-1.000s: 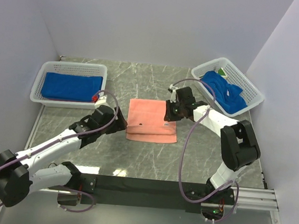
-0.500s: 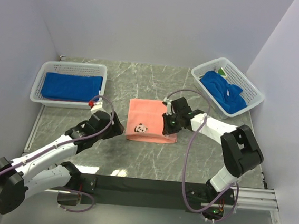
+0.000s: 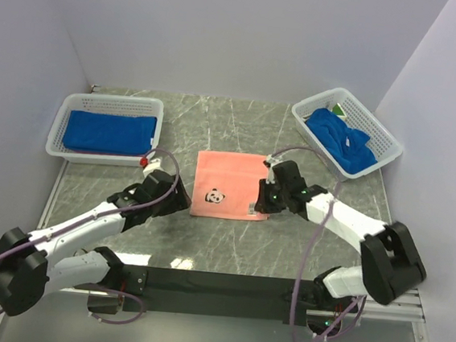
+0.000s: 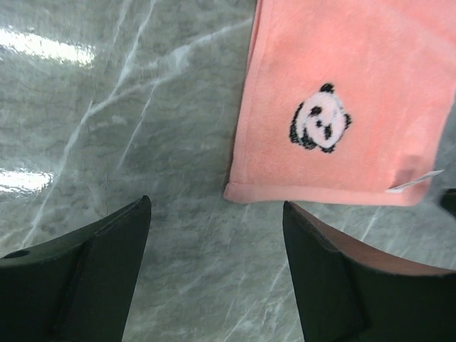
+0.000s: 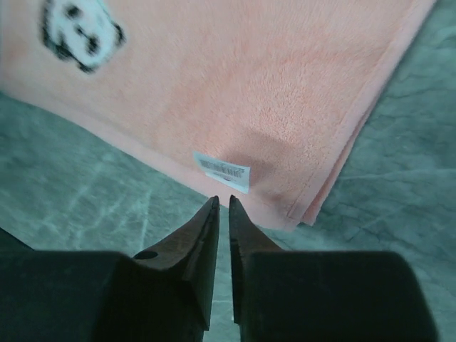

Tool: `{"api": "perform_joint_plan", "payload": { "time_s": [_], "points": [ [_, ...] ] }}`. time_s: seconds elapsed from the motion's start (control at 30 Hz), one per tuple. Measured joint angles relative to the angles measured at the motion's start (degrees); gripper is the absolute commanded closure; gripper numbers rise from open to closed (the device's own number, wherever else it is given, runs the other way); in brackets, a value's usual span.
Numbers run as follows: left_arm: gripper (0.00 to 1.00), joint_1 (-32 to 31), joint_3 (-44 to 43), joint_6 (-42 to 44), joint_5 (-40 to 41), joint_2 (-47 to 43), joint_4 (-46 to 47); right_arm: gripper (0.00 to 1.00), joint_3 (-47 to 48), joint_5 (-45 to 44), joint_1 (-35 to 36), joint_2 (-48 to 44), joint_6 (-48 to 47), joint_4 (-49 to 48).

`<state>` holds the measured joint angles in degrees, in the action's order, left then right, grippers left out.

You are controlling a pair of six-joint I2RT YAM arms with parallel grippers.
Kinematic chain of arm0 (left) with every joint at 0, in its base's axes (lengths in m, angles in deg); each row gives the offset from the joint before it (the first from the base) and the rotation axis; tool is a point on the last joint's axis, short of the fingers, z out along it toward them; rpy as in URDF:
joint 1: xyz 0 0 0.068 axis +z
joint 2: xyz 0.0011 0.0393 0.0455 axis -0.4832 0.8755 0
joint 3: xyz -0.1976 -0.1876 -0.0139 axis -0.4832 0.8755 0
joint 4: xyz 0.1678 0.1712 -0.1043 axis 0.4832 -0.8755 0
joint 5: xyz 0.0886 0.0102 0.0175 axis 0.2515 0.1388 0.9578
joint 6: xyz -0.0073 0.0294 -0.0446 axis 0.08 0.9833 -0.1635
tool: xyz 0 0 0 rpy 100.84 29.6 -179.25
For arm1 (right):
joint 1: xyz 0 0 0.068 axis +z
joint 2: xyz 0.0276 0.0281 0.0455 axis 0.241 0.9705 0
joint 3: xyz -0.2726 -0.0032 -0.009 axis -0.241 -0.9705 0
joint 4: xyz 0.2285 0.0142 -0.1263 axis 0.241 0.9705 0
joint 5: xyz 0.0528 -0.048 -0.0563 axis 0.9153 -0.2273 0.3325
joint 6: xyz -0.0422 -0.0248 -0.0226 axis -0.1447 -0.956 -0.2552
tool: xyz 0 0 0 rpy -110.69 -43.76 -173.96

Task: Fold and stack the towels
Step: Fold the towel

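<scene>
A salmon-pink towel [image 3: 227,179] lies folded flat at the table's middle, a panda motif [image 3: 214,195] on its near left corner. It also shows in the left wrist view [image 4: 342,71] and the right wrist view [image 5: 235,78], where a white label [image 5: 222,171] sits near its edge. My left gripper [image 3: 180,199] [image 4: 217,206] stands wide open over bare table just left of the towel's near corner. My right gripper [image 3: 265,200] [image 5: 222,200] hangs at the towel's near right edge, its jaws a thin slit apart with nothing between them.
A white basket [image 3: 57,145] at the back left holds a folded blue towel [image 3: 108,132]. Another white basket [image 3: 381,133] at the back right holds crumpled blue towels [image 3: 340,141], with a bit of green [image 3: 339,110] behind them. Walls close in on both sides.
The pink towel's upper layer has settled flat with the panda on top. My right gripper has let go and drawn back to the towel's near right edge. The left gripper shifted slightly.
</scene>
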<state>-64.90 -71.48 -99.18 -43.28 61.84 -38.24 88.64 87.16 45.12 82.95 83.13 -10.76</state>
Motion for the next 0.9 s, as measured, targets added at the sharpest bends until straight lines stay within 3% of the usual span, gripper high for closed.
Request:
{"api": "perform_joint_plan", "payload": {
  "time_s": [0.2, 0.4, 0.63, 0.77, 0.9],
  "points": [
    [0.28, -1.07, 0.00, -1.55, -0.66, 6.03, 2.38, 0.65, -4.13, -4.98, -0.48, -11.65, 5.68, -3.80],
    [0.32, -2.67, 0.04, -2.82, -1.36, 12.39, 6.47, 0.57, -11.85, -5.97, -2.32, -15.21, 12.57, -7.85],
    [0.44, -3.41, -0.31, -3.78, -1.01, 16.94, 11.96, 0.57, -18.34, -6.10, -3.32, -15.96, 18.64, -10.40],
    [0.57, -3.58, -0.79, -4.15, -0.83, 18.73, 13.62, 0.59, -19.69, -6.12, -3.58, -16.04, 21.24, -12.72],
    [0.61, -4.28, -0.98, -4.70, -0.57, 19.15, 13.51, 0.59, -20.44, -6.16, -3.58, -16.02, 23.12, -14.34]
  ]
}}
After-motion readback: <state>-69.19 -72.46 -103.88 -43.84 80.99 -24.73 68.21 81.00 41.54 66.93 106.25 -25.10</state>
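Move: The towel's near left corner lies some 4 cm to the right of the left hand, about 1 cm ahead and 6 cm below; the panda is about 5 cm farther out than that corner and 6 cm to the right of it. From the right hand, the near right corner lies roughly 3 cm right, 1 cm back and 3 cm down, with the white label just under the fingers, about 1 cm ahead and 1 cm left. Bring the left gripper down about 5 cm and right 4 cm until its fingers straddle the near left corner, narrowing them to half their opening on the way. Lift the right gripper clear of the label, some 4 cm, then swing it right, back and down again to just short of the near right corner, opening the fingers partway and turning clockwise. ##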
